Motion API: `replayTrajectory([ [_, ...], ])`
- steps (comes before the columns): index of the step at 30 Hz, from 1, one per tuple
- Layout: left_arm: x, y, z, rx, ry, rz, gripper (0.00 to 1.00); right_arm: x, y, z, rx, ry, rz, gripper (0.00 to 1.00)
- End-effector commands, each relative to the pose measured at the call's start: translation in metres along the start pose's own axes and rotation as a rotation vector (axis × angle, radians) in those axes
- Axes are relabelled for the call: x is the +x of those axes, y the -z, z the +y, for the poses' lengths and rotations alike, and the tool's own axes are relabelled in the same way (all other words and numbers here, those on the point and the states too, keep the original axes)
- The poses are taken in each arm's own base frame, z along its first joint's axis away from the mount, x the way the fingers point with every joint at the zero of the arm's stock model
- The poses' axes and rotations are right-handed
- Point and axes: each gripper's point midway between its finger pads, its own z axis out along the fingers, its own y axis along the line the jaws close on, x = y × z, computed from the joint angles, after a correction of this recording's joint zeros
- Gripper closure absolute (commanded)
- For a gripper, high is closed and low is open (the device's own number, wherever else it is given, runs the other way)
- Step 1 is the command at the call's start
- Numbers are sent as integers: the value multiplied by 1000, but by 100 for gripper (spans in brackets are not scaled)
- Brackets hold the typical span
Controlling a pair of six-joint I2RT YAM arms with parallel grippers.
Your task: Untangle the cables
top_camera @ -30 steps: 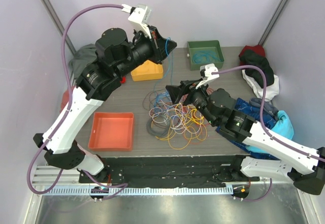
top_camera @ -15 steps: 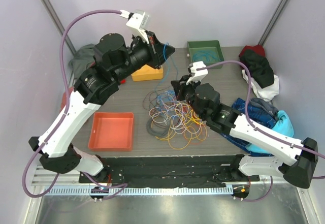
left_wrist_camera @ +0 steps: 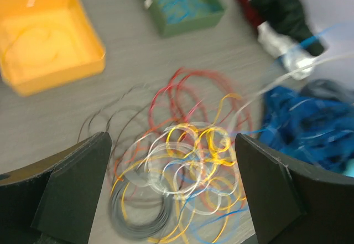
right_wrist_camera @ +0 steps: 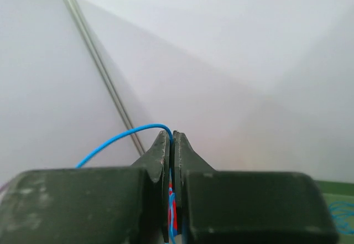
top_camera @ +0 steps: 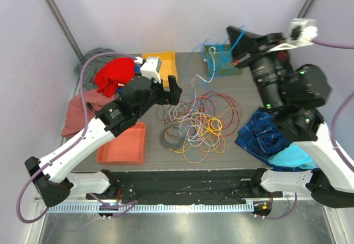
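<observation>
The cables (top_camera: 194, 123) lie in a tangled pile of red, orange, yellow, white, blue and grey loops mid-table, blurred in the left wrist view (left_wrist_camera: 182, 161). My left gripper (top_camera: 176, 89) hovers at the pile's left back edge, open and empty (left_wrist_camera: 174, 186), its fingers (left_wrist_camera: 72, 188) spread wide. My right gripper (top_camera: 233, 34) is raised high at the back right, shut on a blue cable (right_wrist_camera: 119, 139). That blue cable (top_camera: 194, 50) trails from the gripper down toward the pile.
An orange tray (top_camera: 121, 143) sits front left. A yellow tray (top_camera: 165, 61) and a green tray (top_camera: 224, 61) holding blue wire stand at the back. A red cloth (top_camera: 113, 75) lies at the left and a blue cloth (top_camera: 265, 136) at the right.
My right arm swung from the pile up to the back right, pulling a blue cable with it. My left arm came down from the back to the pile's left edge.
</observation>
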Motion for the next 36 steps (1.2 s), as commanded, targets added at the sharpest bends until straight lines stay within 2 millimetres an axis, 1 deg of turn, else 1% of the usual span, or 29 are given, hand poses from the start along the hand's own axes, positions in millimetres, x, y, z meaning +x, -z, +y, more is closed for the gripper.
replayTrajectory([
  [1,-6,9,26,-110,80,-112,0,31,-3,-11,53,111,112,99],
  [2,9,6,34,-132,80,-93,0,45,-5,-9,52,113,144,99],
  [3,11,7,36,-136,91,-103,0,49,-5,-9,52,113,160,99],
  [4,5,10,35,-122,112,-146,0,52,-4,-9,49,112,168,99],
  [5,18,8,39,-121,111,-139,0,47,-3,-7,36,98,156,99],
  [6,22,8,39,-111,127,-153,0,45,-2,-6,33,87,147,99],
  [7,6,13,31,-58,164,-229,0,38,-2,-4,27,73,131,99],
  [8,5,13,28,-33,177,-254,0,35,-2,-3,20,71,129,99],
  [9,17,11,31,-20,188,-257,0,36,-4,-1,18,71,135,99],
  [10,14,14,27,11,204,-287,0,33,-3,-2,18,73,139,99],
  [11,-1,21,22,57,232,-363,0,33,-3,-2,20,75,144,99],
  [12,5,22,22,71,234,-371,0,34,-3,-3,26,78,149,99],
  [13,2,24,21,85,241,-391,0,41,-1,-5,29,86,167,99],
  [14,-1,28,16,122,244,-406,0,45,1,-6,33,88,176,99],
  [15,-10,34,11,154,250,-442,0,50,2,-10,45,92,185,99],
  [16,-12,36,7,180,243,-451,0,63,6,-14,57,94,211,99],
  [18,-18,40,-3,237,233,-462,0,76,10,-16,59,90,234,99],
  [19,-19,41,-6,249,233,-465,0,88,14,-18,59,78,257,99],
  [20,-22,42,-7,256,236,-474,0,95,17,-19,61,74,271,99],
  [21,-26,44,-9,272,241,-495,0,100,19,-19,58,63,279,99],
  [22,-26,44,-10,280,238,-500,0,109,22,-20,56,62,294,99],
  [23,-28,45,-11,285,241,-509,0,112,24,-20,55,45,302,99],
  [26,-30,42,-18,311,235,-511,0,122,29,-20,48,23,322,99],
  [27,-30,41,-23,339,231,-506,1,127,31,-20,46,20,331,99],
  [30,-31,39,-35,403,234,-512,1,131,34,-19,39,3,341,99],
  [31,-28,33,-38,412,232,-504,1,131,34,-18,36,-3,341,99],
  [32,-30,31,-41,423,230,-502,1,132,36,-17,28,-8,346,99],
  [34,-22,22,-48,446,216,-469,1,133,36,-15,22,-22,350,99],
  [36,-21,18,-54,467,211,-455,1,130,37,-12,8,-37,348,99],
])
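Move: The snarl where the white cable catches on the held blue one hangs about 14 cm below the right hand, 2 cm ahead and 2 cm left. From the open left hand the snarl is level ahead, some 11 cm right and 11 cm above. The cable pile lies roughly 6 cm back, 7 cm right and 34 cm below the left hand; the green box is about 22 cm ahead, 19 cm right and 33 cm below it. The right hand lowers its pinched blue cable about 16 cm; the open left dips, then rises, tilting upward. ##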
